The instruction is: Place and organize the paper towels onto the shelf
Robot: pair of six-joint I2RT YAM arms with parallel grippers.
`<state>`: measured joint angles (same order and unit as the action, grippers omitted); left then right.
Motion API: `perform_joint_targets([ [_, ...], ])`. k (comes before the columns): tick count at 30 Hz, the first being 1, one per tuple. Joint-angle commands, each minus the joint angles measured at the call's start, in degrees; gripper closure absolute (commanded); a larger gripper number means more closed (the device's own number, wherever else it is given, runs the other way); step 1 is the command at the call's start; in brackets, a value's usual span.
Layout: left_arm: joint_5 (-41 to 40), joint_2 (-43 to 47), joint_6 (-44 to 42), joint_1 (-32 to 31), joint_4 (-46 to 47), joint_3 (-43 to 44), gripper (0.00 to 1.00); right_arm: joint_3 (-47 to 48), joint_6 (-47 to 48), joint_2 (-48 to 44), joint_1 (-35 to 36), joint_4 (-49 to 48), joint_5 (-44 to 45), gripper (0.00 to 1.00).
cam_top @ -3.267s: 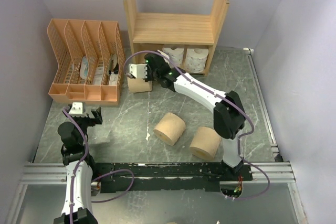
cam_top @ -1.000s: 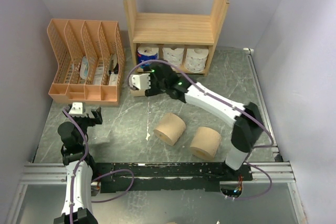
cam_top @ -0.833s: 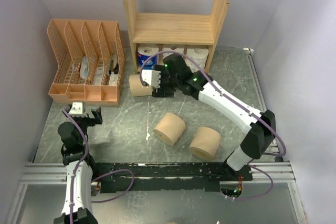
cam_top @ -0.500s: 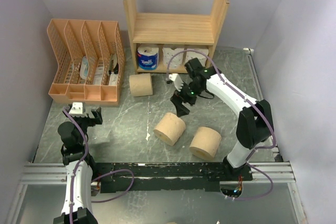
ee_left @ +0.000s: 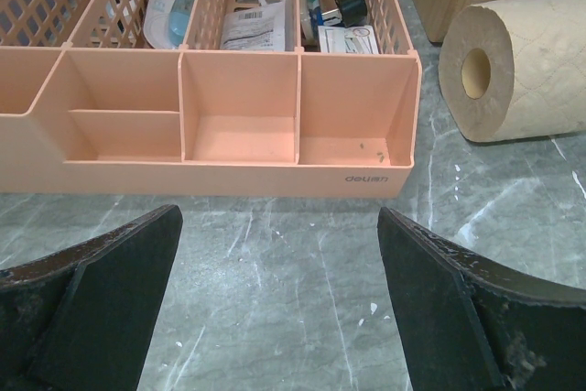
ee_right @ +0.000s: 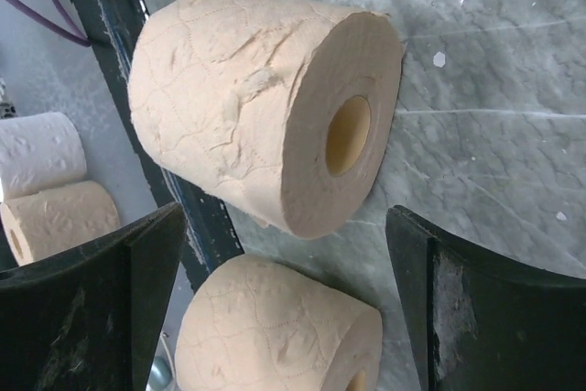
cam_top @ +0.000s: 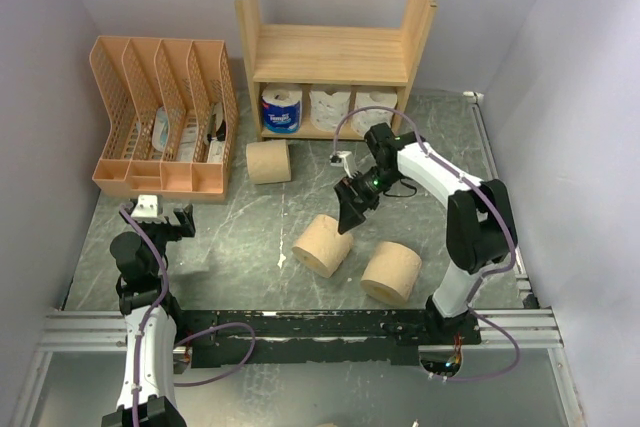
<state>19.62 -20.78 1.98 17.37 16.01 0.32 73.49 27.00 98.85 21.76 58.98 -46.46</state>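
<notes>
The wooden shelf stands at the back. Its lower tier holds the blue-and-white roll and two white rolls. One tan roll lies on the table before the shelf's left post, and it also shows in the left wrist view. Two more tan rolls lie near the front. My right gripper is open and empty just above the left of these. In the right wrist view, that roll sits between the open fingers, the other roll beyond. My left gripper is open and empty.
The peach mesh organizer stands at the left with small items in its slots. A black rail runs along the near edge. Grey walls close in both sides.
My right gripper let go of the tan roll by the shelf's left post and swung back toward the front, over the two tan rolls. The blue roll came into view. The left arm stayed still.
</notes>
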Motion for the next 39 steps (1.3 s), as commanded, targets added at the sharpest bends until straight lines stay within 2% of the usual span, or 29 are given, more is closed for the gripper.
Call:
perform_joint_targets([
  [1, 0.35, 0.52, -0.13, 0.04, 0.77, -4.43, 0.0, 1.19, -0.49, 2.86, 0.08, -1.02, -2.92, 0.1],
  [4, 0.37, 0.69, -0.13, 0.09, 0.69, -4.4, 0.0, 1.69, -1.08, 3.72, 0.3, -2.62, -1.55, 0.11],
  [12, 0.25, 0.65, -0.13, 0.1, 0.69, -4.4, 0.0, 3.22, -2.64, 4.07, 2.85, -3.97, -0.8, 0.26],
  [19, 0.3, 0.66, -0.13, 0.04, 0.69, -4.42, 0.0, 1.28, -3.11, 2.12, 6.26, -5.16, 1.48, 0.27],
  [21, 0.25, 0.67, -0.13, 0.07, 0.69, -4.37, 0.0, 1.12, -3.17, 2.5, 6.27, -5.43, 1.57, 0.34],
  [27, 0.33, 0.87, -0.13, 0.09, 0.54, -4.44, 0.0, 2.34, -2.99, 4.52, 6.28, -4.49, 0.74, 0.63],
  [29, 0.35, 0.86, -0.13, 0.08, 0.59, -4.39, 0.0, 2.96, -2.11, 4.83, 6.23, -2.88, -0.06, 0.75],
  [31, 0.34, 0.78, -0.13, 0.06, 0.6, -4.39, 0.0, 4.49, 0.15, 4.91, 6.26, 0.11, -1.79, 0.99],
  [35, 0.4, 0.86, -0.13, 0.09, 0.55, -4.44, 0.0, 7.31, 5.34, 3.72, 6.28, 6.53, -4.98, 1.0],
  [39, 0.46, 0.88, -0.07, 0.13, 0.51, -4.38, 0.0, 9.51, 7.93, -1.35, 9.88, 9.37, -3.5, 1.0],
])
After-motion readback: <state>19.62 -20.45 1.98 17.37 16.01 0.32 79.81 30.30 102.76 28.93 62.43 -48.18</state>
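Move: The tan roll to go for lies about 5 cm back and 5 cm to the left of the right hand, its middle some 6 cm below. A second tan roll stands about 14 cm to the right of that roll and 7 cm farther back; a third lies some 12 cm ahead of the hand and 17 cm to its left. From the left hand, the first roll is about 33 cm to the right and 7 cm back. Dip the right hand about 1.5 cm, then slide it some 3.5 cm left onto the forward rim of the nearest tan roll. Hold there and shut the wide-open fingers almost fully, pinching the outer paper at the rim, then draw up about 2 cm and slightly back, keeping that pinch and bringing the wrist to some 10 degrees counter-clockwise. ##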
